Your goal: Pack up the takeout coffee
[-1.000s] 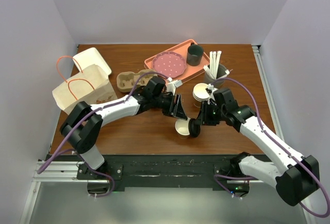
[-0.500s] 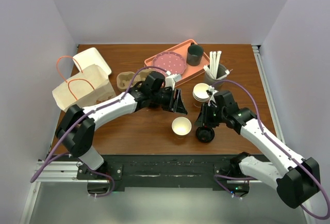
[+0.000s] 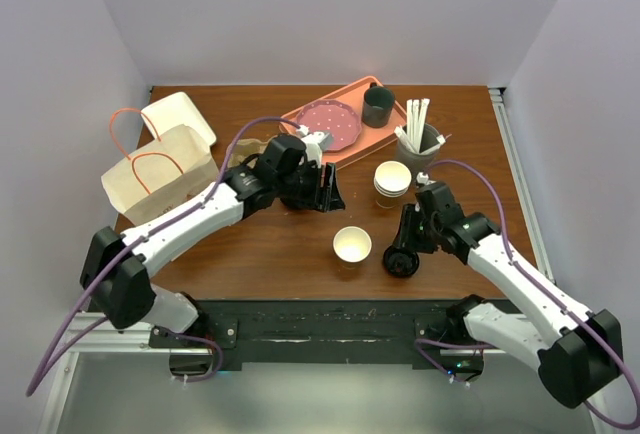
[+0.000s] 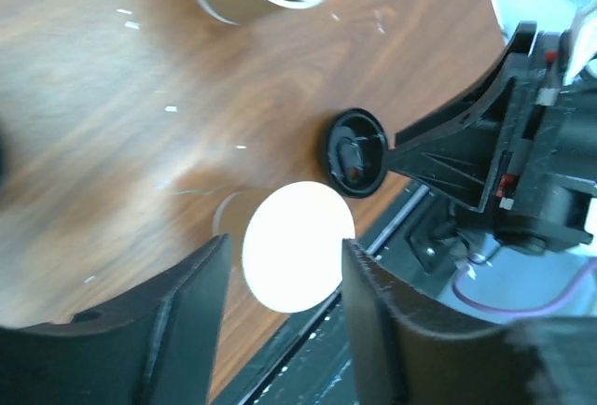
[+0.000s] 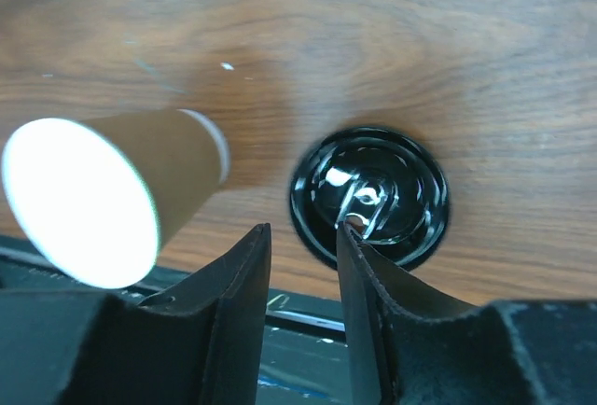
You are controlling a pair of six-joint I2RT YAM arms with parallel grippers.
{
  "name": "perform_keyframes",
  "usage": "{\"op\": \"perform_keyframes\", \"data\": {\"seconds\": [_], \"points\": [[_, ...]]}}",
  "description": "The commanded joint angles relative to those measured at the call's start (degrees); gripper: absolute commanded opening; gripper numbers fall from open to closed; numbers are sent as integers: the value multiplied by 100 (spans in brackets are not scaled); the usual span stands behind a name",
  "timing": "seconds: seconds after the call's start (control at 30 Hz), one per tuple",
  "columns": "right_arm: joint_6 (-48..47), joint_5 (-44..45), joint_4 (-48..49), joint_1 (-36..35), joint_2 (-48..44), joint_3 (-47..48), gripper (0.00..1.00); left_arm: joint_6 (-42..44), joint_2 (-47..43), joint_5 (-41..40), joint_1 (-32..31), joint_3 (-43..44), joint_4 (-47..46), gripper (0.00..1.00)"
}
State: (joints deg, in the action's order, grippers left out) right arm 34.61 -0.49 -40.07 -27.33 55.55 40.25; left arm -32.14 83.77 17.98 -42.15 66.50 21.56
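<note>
The takeout coffee's brown paper cup point(image 3: 352, 245) stands upright and lidless near the table's front edge, white inside point(image 4: 297, 258). Its round black lid point(image 3: 400, 262) lies flat on the wood just right of it point(image 5: 382, 190). My right gripper point(image 3: 405, 245) hovers over the lid's near edge. Its jaws stand a little apart in the right wrist view point(image 5: 303, 251), and nothing is between them. My left gripper point(image 3: 328, 190) is behind and left of the cup, clear of it, and open point(image 4: 284, 321).
A stack of lidless paper cups point(image 3: 392, 181) stands behind the lid. Further back are a holder of white sticks point(image 3: 419, 132), an orange tray point(image 3: 300, 117) with a pink plate point(image 3: 329, 123), and a dark mug point(image 3: 378, 106). A paper bag point(image 3: 160, 169) stands at the left.
Both grippers were together at the cup and lid a second ago. The cup now stands alone, the lid lies on the table, and my left arm has drawn back to the left.
</note>
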Motion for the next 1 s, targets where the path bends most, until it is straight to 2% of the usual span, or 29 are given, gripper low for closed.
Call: {"op": "perform_keyframes", "data": {"seconds": [0.0, 0.13, 0.27, 0.5, 0.77, 0.97], "points": [[134, 322, 86, -26, 140, -105, 41, 252, -641, -935, -12, 65, 331, 62], [362, 619, 237, -316, 324, -167, 41, 401, -976, -1243, -13, 21, 612, 85], [748, 918, 412, -931, 588, -158, 41, 568, -1300, -1560, -12, -5, 928, 90], [986, 1560, 544, -1222, 1247, -44, 40, 762, -1591, -1780, 5, 3, 1087, 92], [1100, 1236, 1414, -1292, 1502, -377, 40, 762, -1820, -1763, 23, 65, 1131, 92], [1206, 1411, 1362, -1336, 1783, -430, 38, 779, -1838, -1771, 58, 91, 1184, 91]]}}
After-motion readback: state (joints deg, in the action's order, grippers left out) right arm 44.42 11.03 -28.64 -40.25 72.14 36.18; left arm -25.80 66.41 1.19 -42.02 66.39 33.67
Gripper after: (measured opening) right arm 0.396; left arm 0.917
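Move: The loose black lid lies on the table almost straight under my right hand, roughly 8 cm below, about 1 cm ahead and 1 cm right. The open cup stands about 11 cm to this hand's left, 1 cm ahead; the cup stack is some 15 cm ahead and 2 cm left. From my left hand the cup is about 4 cm back, 4 cm right and 13 cm lower; the lid, 4 cm back and 15 cm right, 17 cm lower. I sink my right hand about 7 cm, easing some 3 cm left on the way, tipping it about 10 degrees and keeping the fingers partly open, until they straddle the left rim of the loose lid. Meanwhile my left hand draws away from the cup, about 8 cm left and 6 cm up, opening wide and tilting its fingers up. ##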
